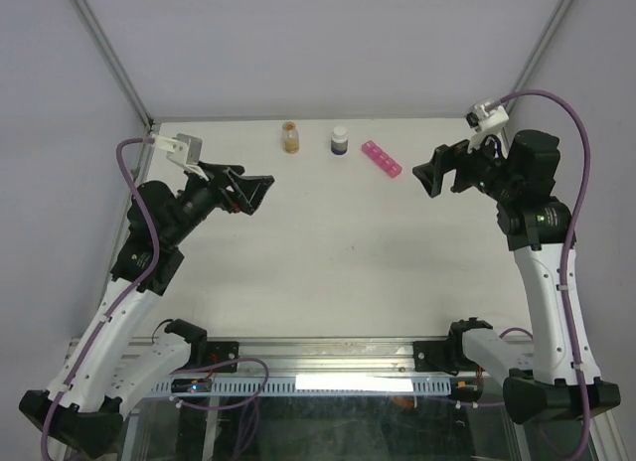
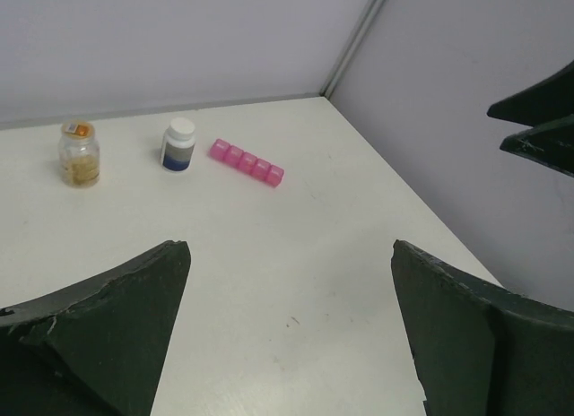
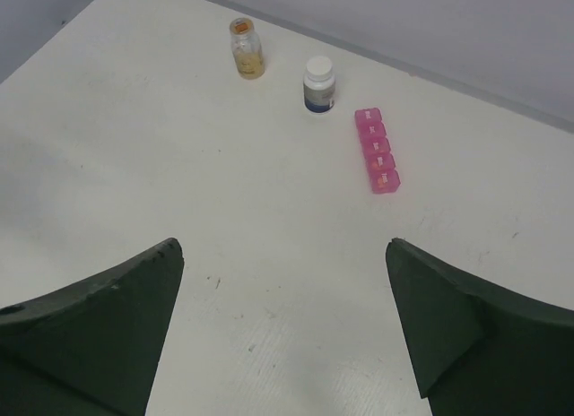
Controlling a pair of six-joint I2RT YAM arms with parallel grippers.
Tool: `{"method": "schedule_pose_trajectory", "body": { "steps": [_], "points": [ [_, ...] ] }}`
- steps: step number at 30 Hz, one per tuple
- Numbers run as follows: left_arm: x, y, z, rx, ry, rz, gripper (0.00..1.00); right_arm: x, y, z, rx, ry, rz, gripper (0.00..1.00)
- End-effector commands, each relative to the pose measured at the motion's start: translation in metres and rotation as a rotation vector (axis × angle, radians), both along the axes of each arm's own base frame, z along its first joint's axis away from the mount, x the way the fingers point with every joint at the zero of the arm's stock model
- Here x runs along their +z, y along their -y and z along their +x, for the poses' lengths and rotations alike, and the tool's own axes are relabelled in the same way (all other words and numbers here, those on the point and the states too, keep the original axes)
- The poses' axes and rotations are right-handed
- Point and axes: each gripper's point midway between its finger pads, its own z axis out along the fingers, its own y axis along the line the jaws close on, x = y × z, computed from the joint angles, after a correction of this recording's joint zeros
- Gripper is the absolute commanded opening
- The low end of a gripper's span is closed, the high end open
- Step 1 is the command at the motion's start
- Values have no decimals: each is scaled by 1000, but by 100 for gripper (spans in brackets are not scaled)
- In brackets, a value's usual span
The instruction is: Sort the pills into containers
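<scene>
The pills show as an orange-brown mass inside a small clear bottle [image 1: 290, 137] with an orange cap, standing at the back of the table; it also shows in the left wrist view [image 2: 79, 154] and the right wrist view [image 3: 246, 49]. The pink pill organiser [image 1: 381, 159], lids shut, lies at the back right, also in the left wrist view [image 2: 247, 161] and the right wrist view [image 3: 377, 151]. My left gripper [image 1: 250, 191] is open and empty, raised at the left. My right gripper [image 1: 433, 173] is open and empty, raised at the right, near the organiser.
A white bottle with a white cap [image 1: 340, 140] stands between the clear bottle and the organiser. The white table [image 1: 328, 252] is walled by grey panels at the back and sides. A metal rail with cables runs along the near edge.
</scene>
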Motion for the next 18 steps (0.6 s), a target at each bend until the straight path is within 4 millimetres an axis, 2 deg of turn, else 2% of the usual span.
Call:
{"method": "schedule_pose_trajectory", "body": {
  "steps": [1,8,13,18],
  "points": [
    [2,-12,-3,7,-21,-71,99,-3,12,7,-73,-16,36,99],
    [-19,-27,-2,15,-93,-140,99,-22,17,16,-87,-59,70,99],
    [-37,-28,-3,-13,-148,-183,99,-43,3,17,81,-64,37,99],
    [-53,-27,-5,-49,-176,-184,99,-75,-7,31,215,-94,12,99]
  ]
}}
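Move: Ahead of the left hand, about 42 cm out and 1 cm to its left, stands the glass jar, with the white-capped bottle equally far out but some 17 cm to the right. From the right hand the pink pillbox lies roughly 35 cm ahead and 5 cm left, the white-capped bottle about 38 cm ahead and 18 cm left. All sit some 30 cm below the hands. Sinking towards table height with fingers wide open and empty, both hands stay well short of the containers. The left drops about 6 cm while drifting some 3 cm left, rolling its left side down roughly 15 degrees. The right drops about 7 cm, swinging slightly right then partly back, easing forward about 2 cm and dipping its fingertips a little more towards the table. ##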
